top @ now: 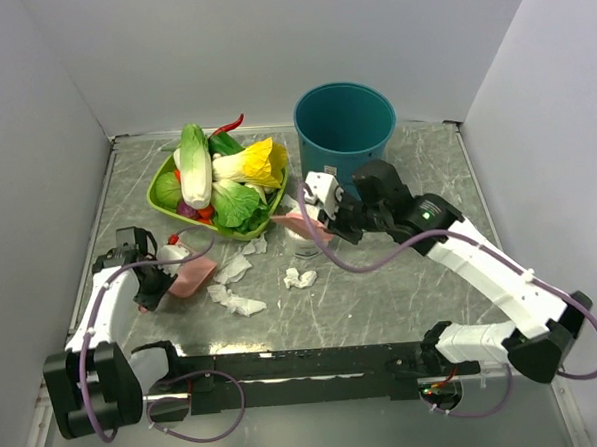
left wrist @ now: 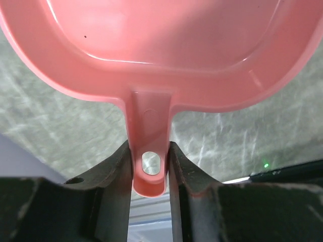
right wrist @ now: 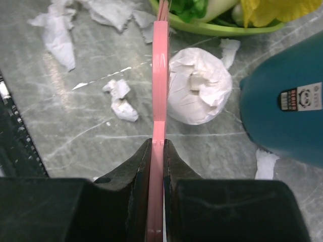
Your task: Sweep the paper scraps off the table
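Several paper scraps (top: 299, 278) (top: 238, 303) lie on the grey marble table (top: 383, 299) between the two arms; others (right wrist: 121, 101) (right wrist: 55, 30) show in the right wrist view. My left gripper (top: 146, 282) (left wrist: 149, 146) is at the left, its jaws closed against both sides of the handle of a pink dustpan (top: 191, 279) (left wrist: 161, 45). The pan's mouth faces the scraps. Right of centre, my right gripper (top: 331, 227) (right wrist: 157, 142) is shut on a thin pink sweeping tool (top: 309, 228) (right wrist: 160, 75), seen edge-on.
An upright white tissue roll (right wrist: 199, 85) stands right beside the pink tool. A teal bin (top: 343, 126) (right wrist: 287, 101) sits at the back, right of a green tray (top: 162, 196) (right wrist: 222, 27) of vegetables. One more scrap (right wrist: 265, 164) lies by the bin. White walls enclose the table.
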`<state>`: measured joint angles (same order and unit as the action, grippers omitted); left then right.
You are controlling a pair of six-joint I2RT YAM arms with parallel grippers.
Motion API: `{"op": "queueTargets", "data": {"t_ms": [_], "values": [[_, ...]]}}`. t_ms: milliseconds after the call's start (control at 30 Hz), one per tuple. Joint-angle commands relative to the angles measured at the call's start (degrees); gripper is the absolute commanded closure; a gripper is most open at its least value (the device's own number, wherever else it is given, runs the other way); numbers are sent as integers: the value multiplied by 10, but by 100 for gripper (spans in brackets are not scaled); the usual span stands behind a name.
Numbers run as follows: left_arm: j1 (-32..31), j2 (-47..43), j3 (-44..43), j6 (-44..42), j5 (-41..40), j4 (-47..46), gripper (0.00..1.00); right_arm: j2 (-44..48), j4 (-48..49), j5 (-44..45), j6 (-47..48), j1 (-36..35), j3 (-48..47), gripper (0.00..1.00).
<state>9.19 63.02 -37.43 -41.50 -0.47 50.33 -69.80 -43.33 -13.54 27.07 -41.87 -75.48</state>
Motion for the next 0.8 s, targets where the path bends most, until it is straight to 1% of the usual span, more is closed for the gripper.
{"op": "queueTargets", "data": {"t_ms": [0,33,67,100,167,233,300,333,367,433,533,600,633,767], "values": [[4,-55,-33,-75,6,58,96,53,59,-74,17,-2,45,100],[6,-68,-31,-92,6,64,97,55,71,-88,26,-2,59,100],[6,-92,-27,-108,-35,71,99,57,101,-103,49,-2,72,100],[7,-102,-21,-132,-51,76,99,56,113,-125,56,-3,88,100],[11,-129,-20,-152,-78,96,99,43,141,-132,47,-8,76,100],[16,-144,-31,-146,-78,112,99,24,146,-169,41,-9,61,100],[21,-149,-41,-127,-68,133,99,11,149,-198,75,-18,56,100],[21,-152,-41,-122,-66,137,99,6,152,-203,96,-35,60,100],[21,-152,-41,-112,-66,140,99,1,156,-206,143,-42,67,100],[23,-156,-34,-103,-65,144,99,-18,165,-215,192,-56,73,100],[23,-165,-24,-90,-69,160,99,-52,162,-214,321,-79,75,100],[23,-175,-20,-86,-76,168,99,-70,182,-204,358,-88,95,100],[24,-190,-19,-89,-85,177,99,-75,212,-198,390,-92,104,100],[23,-219,-19,-102,-98,204,99,-108,287,-178,435,-93,146,100]]}}
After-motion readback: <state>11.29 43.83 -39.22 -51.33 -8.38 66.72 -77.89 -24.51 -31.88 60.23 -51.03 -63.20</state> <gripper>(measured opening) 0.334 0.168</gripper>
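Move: From the right hand, which holds the brush, the pair of flat paper scraps lies about 21 cm to the left and 3 cm back, some 25 cm below. At the same table level, the crumpled scrap is only 5 cm left and 3 cm back, and a small scrap 16 cm left and 7 cm ahead; the white tub stands 4 cm left and 7 cm ahead. From the left hand, gripping the dustpan, the flat pair is roughly 20 cm right and 3 cm ahead. Keeping its grip on the brush, the right hand first eases back a couple of centimetres, then swings left towards the flat scraps, about 10 cm in all, sinking some 6 cm late on while turning about 40 degrees counter-clockwise. The left hand keeps hold of the dustpan handle, lifting it about 5 cm and drawing it back as far, away from the scraps. ##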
